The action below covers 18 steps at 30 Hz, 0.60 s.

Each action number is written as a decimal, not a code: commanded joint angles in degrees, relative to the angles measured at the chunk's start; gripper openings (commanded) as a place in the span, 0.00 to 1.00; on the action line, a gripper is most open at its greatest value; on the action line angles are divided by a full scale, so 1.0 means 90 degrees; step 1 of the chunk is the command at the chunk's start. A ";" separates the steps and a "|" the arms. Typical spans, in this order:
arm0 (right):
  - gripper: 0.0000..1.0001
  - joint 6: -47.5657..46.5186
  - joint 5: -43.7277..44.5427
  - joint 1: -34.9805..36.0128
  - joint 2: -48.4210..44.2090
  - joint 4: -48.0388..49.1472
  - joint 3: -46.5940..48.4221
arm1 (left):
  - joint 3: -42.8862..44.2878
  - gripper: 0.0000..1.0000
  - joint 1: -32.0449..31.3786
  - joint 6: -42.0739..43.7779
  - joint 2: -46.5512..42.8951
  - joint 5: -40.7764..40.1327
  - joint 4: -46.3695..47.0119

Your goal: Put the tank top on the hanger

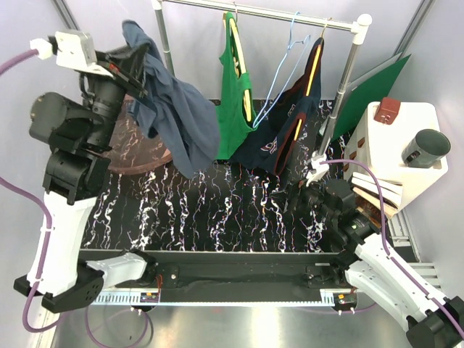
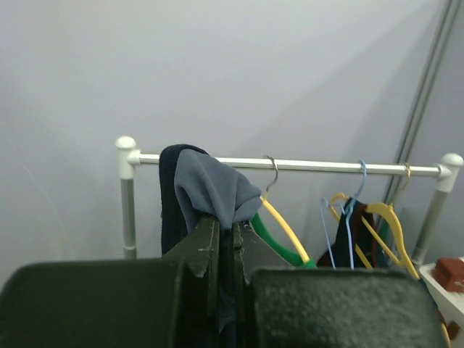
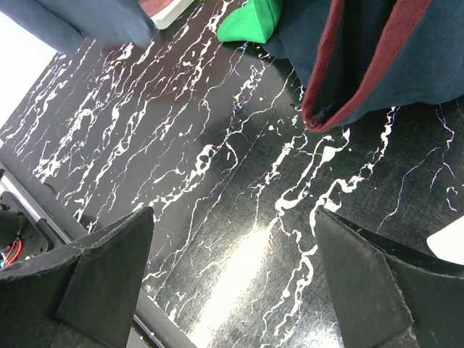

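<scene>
The slate blue-grey tank top (image 1: 177, 109) hangs in the air at the upper left, pinched at its top by my left gripper (image 1: 141, 61), which is shut on it. In the left wrist view the tank top (image 2: 214, 188) bunches up above the closed left gripper (image 2: 226, 225), level with the rail. The thin light-blue hanger (image 1: 283, 76) hangs bare on the rail between a green top and a navy top; the left wrist view has the hanger (image 2: 348, 225) to the right. My right gripper (image 3: 232, 239) stands open low over the table, holding nothing.
A white clothes rail (image 1: 261, 11) spans the back, carrying a green tank top (image 1: 235, 80) and a navy top (image 1: 286, 134) on yellow hangers. A white stand (image 1: 402, 145) with a dark cup (image 1: 426, 147) is at the right. The black marbled table (image 1: 217, 210) lies below.
</scene>
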 commanded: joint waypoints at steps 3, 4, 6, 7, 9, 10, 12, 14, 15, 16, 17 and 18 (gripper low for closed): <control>1.00 0.0033 0.0231 0.0033 -0.0023 0.0184 0.0012 | -0.3033 0.00 -0.0203 -0.1221 -0.0950 0.0343 0.0701; 1.00 0.0043 0.0240 0.0023 -0.0023 0.0175 0.0022 | -0.3585 0.00 -0.0465 -0.1320 -0.1059 0.0091 0.0839; 1.00 0.0043 0.0289 0.0023 -0.0003 0.0165 0.0022 | -0.5075 0.00 -0.0827 -0.1583 -0.1265 -0.0475 0.1073; 1.00 0.0033 0.0280 0.0023 0.0045 0.0165 0.0041 | -0.5510 0.00 -0.1167 -0.1662 -0.1266 -0.0884 0.1123; 1.00 0.0033 0.0260 0.0043 0.0124 0.0165 0.0070 | -0.6562 0.19 -0.1472 -0.1965 -0.1043 -0.1005 0.1220; 1.00 0.0014 0.0260 0.0043 0.0211 0.0194 0.0080 | -0.6840 0.35 -0.1763 -0.2033 -0.0915 -0.0937 0.1279; 1.00 -0.0006 0.0347 0.0140 0.0319 0.0214 0.0110 | -0.7415 0.67 -0.2019 -0.2112 -0.0584 -0.0704 0.1416; 0.98 -0.0094 0.0552 0.0412 0.0514 0.0194 0.0168 | -0.7759 0.90 -0.2254 -0.2228 -0.0572 -0.0303 0.1514; 0.98 -0.0104 0.0659 0.0569 0.0573 0.0194 0.0207 | -0.8108 0.93 -0.2274 -0.2297 -0.0775 -0.0205 0.1717; 0.98 -0.0104 0.0941 0.0715 0.0641 0.0252 0.0227 | -0.8276 0.99 -0.2284 -0.2366 -0.0951 -0.0272 0.1738; 0.98 -0.0113 0.1088 0.0871 0.0680 0.0301 0.0227 | -0.8423 0.99 -0.2284 -0.2502 -0.1146 -0.0398 0.1729; 0.98 -0.0123 0.1225 0.1240 0.0758 0.0350 0.0256 | -0.8666 0.99 -0.2274 -0.2561 -0.1641 -0.0574 0.1632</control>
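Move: The held tank top goes to a table spot in front of the green top, roughly level fore-and-aft with the left hand, 14 cm to its right and about 62 below. From that hand the green top hangs some 18 cm ahead and 18 right, about 40 lower; the blue hanger is 19 ahead and 30 right, 30 below; the basket is 21 ahead, 16 left, 57 down. From the right hand the spot is about 6 cm ahead, 23 left, 18 below. The tank top, still pinched high up by the left hand, is swung steeply down and to the right towards the table in front of the green top, the hand dropping over 50 cm, ending about 10 cm right and slightly back. The wrist tips down some 60 degrees; midway down the fingers start opening and end wide, letting go of the cloth. The right hand, open, sinks a little. ##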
